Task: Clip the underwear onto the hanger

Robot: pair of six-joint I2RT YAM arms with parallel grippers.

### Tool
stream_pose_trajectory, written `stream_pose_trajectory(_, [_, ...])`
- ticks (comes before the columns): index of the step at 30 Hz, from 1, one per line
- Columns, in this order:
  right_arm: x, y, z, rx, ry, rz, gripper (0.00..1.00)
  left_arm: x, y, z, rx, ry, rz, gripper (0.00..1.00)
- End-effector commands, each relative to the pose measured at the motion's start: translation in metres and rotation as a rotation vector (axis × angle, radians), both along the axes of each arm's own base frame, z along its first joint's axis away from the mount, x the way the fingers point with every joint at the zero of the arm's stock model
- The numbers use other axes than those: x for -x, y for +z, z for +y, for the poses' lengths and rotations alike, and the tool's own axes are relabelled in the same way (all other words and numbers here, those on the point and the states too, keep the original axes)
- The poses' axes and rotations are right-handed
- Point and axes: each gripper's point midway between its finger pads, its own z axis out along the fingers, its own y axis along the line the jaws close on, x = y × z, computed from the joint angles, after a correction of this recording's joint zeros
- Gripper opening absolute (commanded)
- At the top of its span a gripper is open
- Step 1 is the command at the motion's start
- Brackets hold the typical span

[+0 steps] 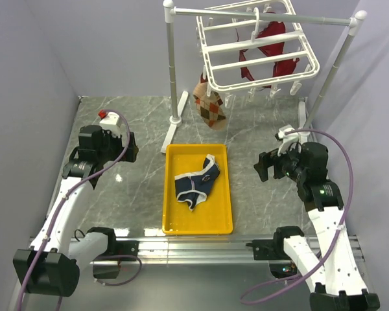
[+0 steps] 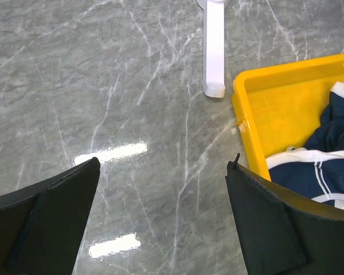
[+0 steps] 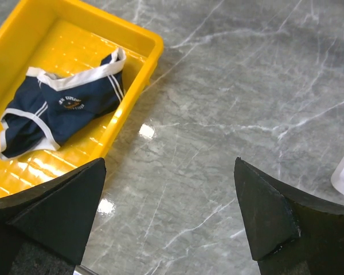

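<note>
The navy underwear [image 1: 196, 181] with white trim lies crumpled in a yellow tray [image 1: 172, 220] mid-table; it also shows in the right wrist view [image 3: 57, 112] and at the right edge of the left wrist view [image 2: 327, 154]. The white hanger [image 1: 259, 48] with crossbars and dangling clips hangs from a pole frame at the back. My left gripper [image 1: 133, 146] is open and empty over the table left of the tray [image 2: 246, 114]. My right gripper [image 1: 264, 167] is open and empty over the table right of the tray [image 3: 143, 43].
A dark red garment [image 1: 272, 55] and an argyle cloth [image 1: 209, 103] hang on the hanger. The white pole-frame stand [image 1: 171, 78] has feet on the table behind the tray [image 2: 215, 51]. Grey walls enclose the table at left, back and right.
</note>
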Motion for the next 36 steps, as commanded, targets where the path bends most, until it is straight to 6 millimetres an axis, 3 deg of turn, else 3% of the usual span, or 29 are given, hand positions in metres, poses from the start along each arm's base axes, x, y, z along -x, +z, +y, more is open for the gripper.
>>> stream_pose_trajectory(1, [0.007,0.010,0.002,-0.013,0.004,-0.040,1.00,-0.002,0.024,-0.008,0.011,-0.051,-0.052,0.99])
stream_pose_trajectory(10, [0.014,0.011,0.002,-0.020,0.001,-0.028,1.00,0.011,0.031,-0.031,0.052,-0.204,-0.088,0.99])
stream_pose_trajectory(14, [0.021,0.007,0.004,-0.006,0.035,-0.008,1.00,0.037,0.019,-0.066,0.047,-0.512,-0.039,0.99])
stream_pose_trajectory(16, [0.027,0.003,0.006,0.024,0.084,0.020,1.00,0.035,0.005,-0.081,0.009,-0.571,0.019,0.99])
stream_pose_trajectory(18, [0.034,0.003,0.012,0.037,0.157,0.038,1.00,0.042,-0.008,-0.108,-0.027,-0.692,0.050,0.99])
stream_pose_trajectory(25, [0.041,0.000,0.010,0.095,0.204,0.060,1.00,0.043,0.007,-0.177,0.075,-0.895,-0.056,0.96])
stream_pose_trajectory(28, [0.042,-0.004,0.014,0.083,0.236,0.097,1.00,0.042,-0.011,-0.201,0.017,-0.961,-0.014,0.90])
stream_pose_trajectory(30, [0.039,-0.001,0.015,0.081,0.245,0.096,1.00,0.043,-0.039,-0.207,-0.064,-1.011,0.052,0.88])
stream_pose_trajectory(36, [0.033,0.002,0.015,0.093,0.254,0.098,0.99,0.028,-0.081,-0.192,-0.216,-0.984,0.133,0.77])
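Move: The navy underwear in the tray lies about 24 cm right of the left gripper, 10 cm back and some 19 cm below. The yellow tray under it is centred roughly 24 cm right and 12 cm back of that gripper. The stand's left foot is about 15 cm right and 12 cm ahead of it, also down on the table. From the right gripper, the underwear lies some 23 cm left and 3 cm back, well below. Swing the open left gripper about 20 cm right and slightly back, over the tray's left rim towards the navy underwear, turning it clockwise by some 55 degrees. Sink about 8 cm, most steeply at the end, and start narrowing the fingers while still above the cloth. Draw the open right gripper back a few centimetres, tipping and turning it slightly left. ##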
